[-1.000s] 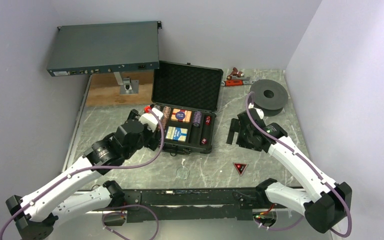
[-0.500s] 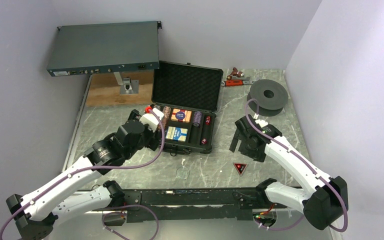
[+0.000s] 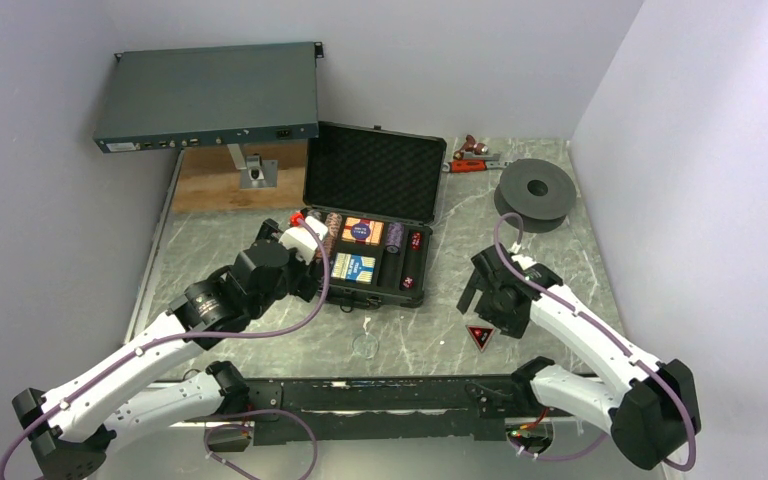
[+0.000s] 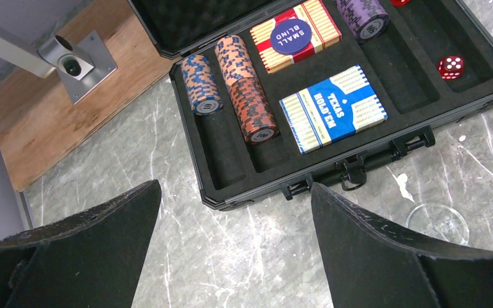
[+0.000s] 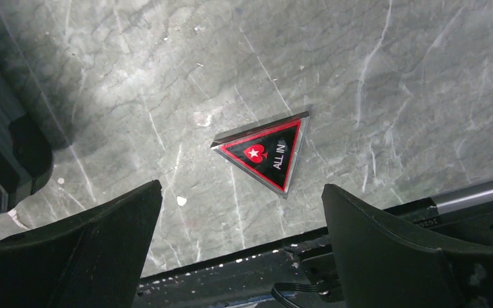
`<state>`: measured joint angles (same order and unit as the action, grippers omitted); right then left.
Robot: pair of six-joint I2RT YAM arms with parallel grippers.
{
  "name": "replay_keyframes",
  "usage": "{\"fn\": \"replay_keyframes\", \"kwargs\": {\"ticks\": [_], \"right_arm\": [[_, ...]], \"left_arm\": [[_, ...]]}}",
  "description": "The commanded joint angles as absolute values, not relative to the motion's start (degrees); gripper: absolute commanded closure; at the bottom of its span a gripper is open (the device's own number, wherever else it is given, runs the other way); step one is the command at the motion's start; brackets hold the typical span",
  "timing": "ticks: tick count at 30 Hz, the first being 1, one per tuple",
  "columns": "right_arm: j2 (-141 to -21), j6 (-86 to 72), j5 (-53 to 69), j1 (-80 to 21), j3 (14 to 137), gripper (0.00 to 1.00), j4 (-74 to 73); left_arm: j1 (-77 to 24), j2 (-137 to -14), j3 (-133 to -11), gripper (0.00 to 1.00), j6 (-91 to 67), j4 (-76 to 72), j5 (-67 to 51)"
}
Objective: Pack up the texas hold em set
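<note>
The black case lies open mid-table with its foam lid raised. The left wrist view shows its tray holding striped poker chips, a blue deck, a red-and-yellow deck and a red die. My left gripper hangs open over bare table at the case's front left corner. The triangular black-red marker lies flat on the table right of the case. My right gripper stands open just above it, with the marker a little ahead of the fingertips.
A grey-blue rack unit stands on a post over a wooden board at the back left. A black spool and a red tool sit back right. A clear round disc lies before the case. A black rail edges the near side.
My right arm has swung from beside the case toward the near edge and now hovers over the marker. The left arm has stayed put.
</note>
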<state>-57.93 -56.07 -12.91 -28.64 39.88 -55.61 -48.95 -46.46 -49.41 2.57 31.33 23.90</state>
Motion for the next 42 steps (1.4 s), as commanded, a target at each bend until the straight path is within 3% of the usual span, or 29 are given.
{"fn": "replay_keyframes", "kwargs": {"ticks": [1,24,42], "right_arm": [[-59.63,-60.46,-12.35,-28.75,37.01,0.00,-52.45],[-71.68,-59.15,-13.26,-27.25,35.80,0.00,-45.91],[-69.51,-59.14,-13.00,-26.88,33.24,0.04,-45.17]], "left_arm": [[-49.15,-45.96,-51.33,0.07,2.55,30.98,24.69],[-49.13,-45.94,-51.20,0.07,2.46,30.81,24.91],[-49.14,-46.32,-51.41,0.08,2.37,31.07,25.07]]}}
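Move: The All In triangle lies flat on the table roughly 6 cm below the open right hand, only about 1 cm back of it and level sideways. From that hand the open chip case's tray is about 27 cm left and 16 cm ahead; the near red die in it is 17 cm left and 10 cm ahead. The clear disc is some 26 cm left and 4 cm back. From the left hand, the triangle is about 40 cm right, 8 cm back and 22 cm down. Down onto the All In triangle comes the right hand, sinking about 6 cm nearly straight, fast for the first 4 cm, then easing in with a small sway forward and back of a centimetre or so. The wrist tips the fingers closer to vertical by under 10 degrees, and they stay wide open, ending one on the triangle's left and one on its right, with no touch on it to be seen. ##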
